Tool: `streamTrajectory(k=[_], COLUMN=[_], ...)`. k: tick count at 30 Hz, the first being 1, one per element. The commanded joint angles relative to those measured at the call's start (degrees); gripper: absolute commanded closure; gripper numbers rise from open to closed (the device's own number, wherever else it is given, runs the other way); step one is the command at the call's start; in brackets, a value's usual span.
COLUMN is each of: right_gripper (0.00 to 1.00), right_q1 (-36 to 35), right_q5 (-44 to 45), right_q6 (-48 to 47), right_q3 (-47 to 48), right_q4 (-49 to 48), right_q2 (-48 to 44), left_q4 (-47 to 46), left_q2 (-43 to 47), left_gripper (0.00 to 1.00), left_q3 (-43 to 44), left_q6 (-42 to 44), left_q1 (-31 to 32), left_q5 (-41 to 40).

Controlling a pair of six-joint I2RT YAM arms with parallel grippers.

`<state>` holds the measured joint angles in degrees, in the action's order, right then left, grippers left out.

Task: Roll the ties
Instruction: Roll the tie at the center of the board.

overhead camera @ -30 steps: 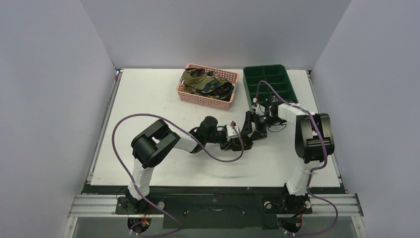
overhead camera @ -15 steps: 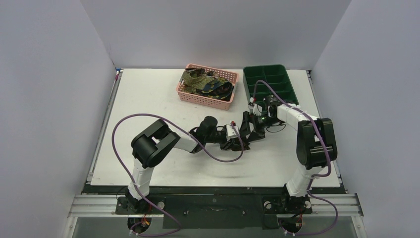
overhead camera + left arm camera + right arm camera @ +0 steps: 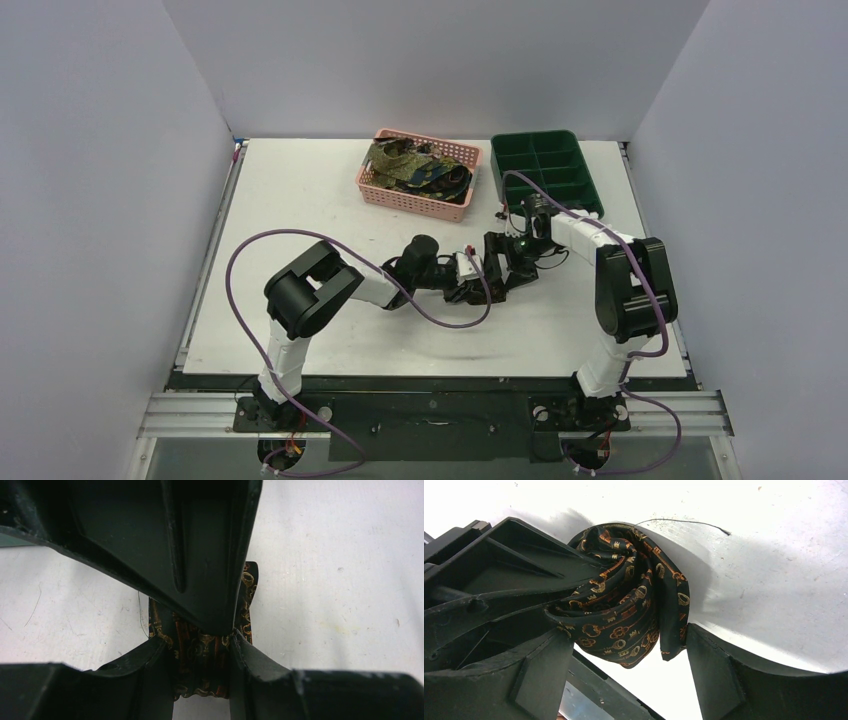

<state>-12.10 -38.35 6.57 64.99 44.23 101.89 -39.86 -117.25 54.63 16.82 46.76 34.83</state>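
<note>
A rolled dark tie (image 3: 624, 605) with a gold and orange key pattern is at the table's centre. In the left wrist view, my left gripper (image 3: 202, 680) is shut on this rolled tie (image 3: 202, 655), one finger on each side of it. My right gripper (image 3: 629, 675) stands open and straddles the roll from the other side. Its fingers (image 3: 719, 675) sit wide at the roll's edges, and the tie's loose end hangs by the right one. From above, the left gripper (image 3: 478, 287) and right gripper (image 3: 503, 262) meet tip to tip. Several more ties (image 3: 415, 165) lie heaped in the basket.
The pink mesh basket (image 3: 405, 198) stands at the back centre. The dark green compartment tray (image 3: 545, 165) is to its right, close behind the right arm. A loose dark thread (image 3: 684, 522) lies on the white table by the roll. Purple cables loop along both arms.
The right gripper has shifted a little, and its jaws have widened slightly. The left arm and its grip have not moved.
</note>
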Motion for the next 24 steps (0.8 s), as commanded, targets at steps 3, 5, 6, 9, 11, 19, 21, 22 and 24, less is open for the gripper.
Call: streamTrajectory(k=[3,5,6,9,11,19,21,22,24], right_gripper=[0.4,0.52,0.6,0.79,0.96,1.0,1.0,1.0,1.0], right_q1=[0.59,1.25,1.49,2.46,2.44,0.54,-0.33,-0.92,-1.64], right_q5=[0.45,-0.53,-0.78,-1.19,-0.98,-0.26,-0.29,-0.38,-0.27], right_q6=[-0.99,-1.06,-1.06,-1.1,-1.12,-1.74,-2.21,-2.32,-2.71], right_q3=[0.13,0.66,0.79,0.97,0.93,0.48,0.17,-0.08,-0.26], right_q4=[0.97,0.95,0.95,0.95,0.95,0.58,0.56,0.52,0.55], right_q2=[1.39,1.46,1.25,0.74,0.47,-1.49,-2.15,-2.62,-3.37], left_q4=[10.99,11.0,11.01,10.81,10.21,4.82,4.19,3.87,3.07], left_q2=[-1.8,-1.69,-1.68,-1.51,-1.37,1.91,2.8,3.23,3.8], left_gripper=[0.89,0.89,0.89,0.89,0.89,0.31,0.16,0.13,0.05], left_q3=[-2.83,-2.85,-2.86,-3.14,-3.58,-5.55,-5.28,-5.07,-4.88], left_q6=[0.62,0.81,0.83,0.89,0.93,0.61,0.51,0.28,-0.29], left_q1=[-0.68,-0.64,-0.69,-0.88,-0.96,-1.23,-1.22,-1.19,-1.15], left_q5=[-0.88,-0.83,-0.82,-0.65,-0.5,1.3,1.93,2.27,2.53])
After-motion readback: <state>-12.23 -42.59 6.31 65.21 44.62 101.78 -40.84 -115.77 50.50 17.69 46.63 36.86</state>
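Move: Between the two hands, the rolled tie has its middle about 3 cm to the left hand's right and 1 cm lower, with the left fingers already shut on its near end. From the open right hand the rolled tie's middle lies some 3 cm left, 1 cm back and 2 cm lower. Farther out, the green tray stands about 28 cm ahead and 14 cm right of the right hand, the pink basket about 28 cm ahead and 20 cm left. Closing its fingers almost fully, the right hand pinches the upper right edge of the rolled tie while edging about 1 cm up and 1 cm left. Only then does the left hand spread its fingers wide and let go, backing off roughly 1.5 cm towards the base and a little over 1 cm left while sinking about 1 cm. ##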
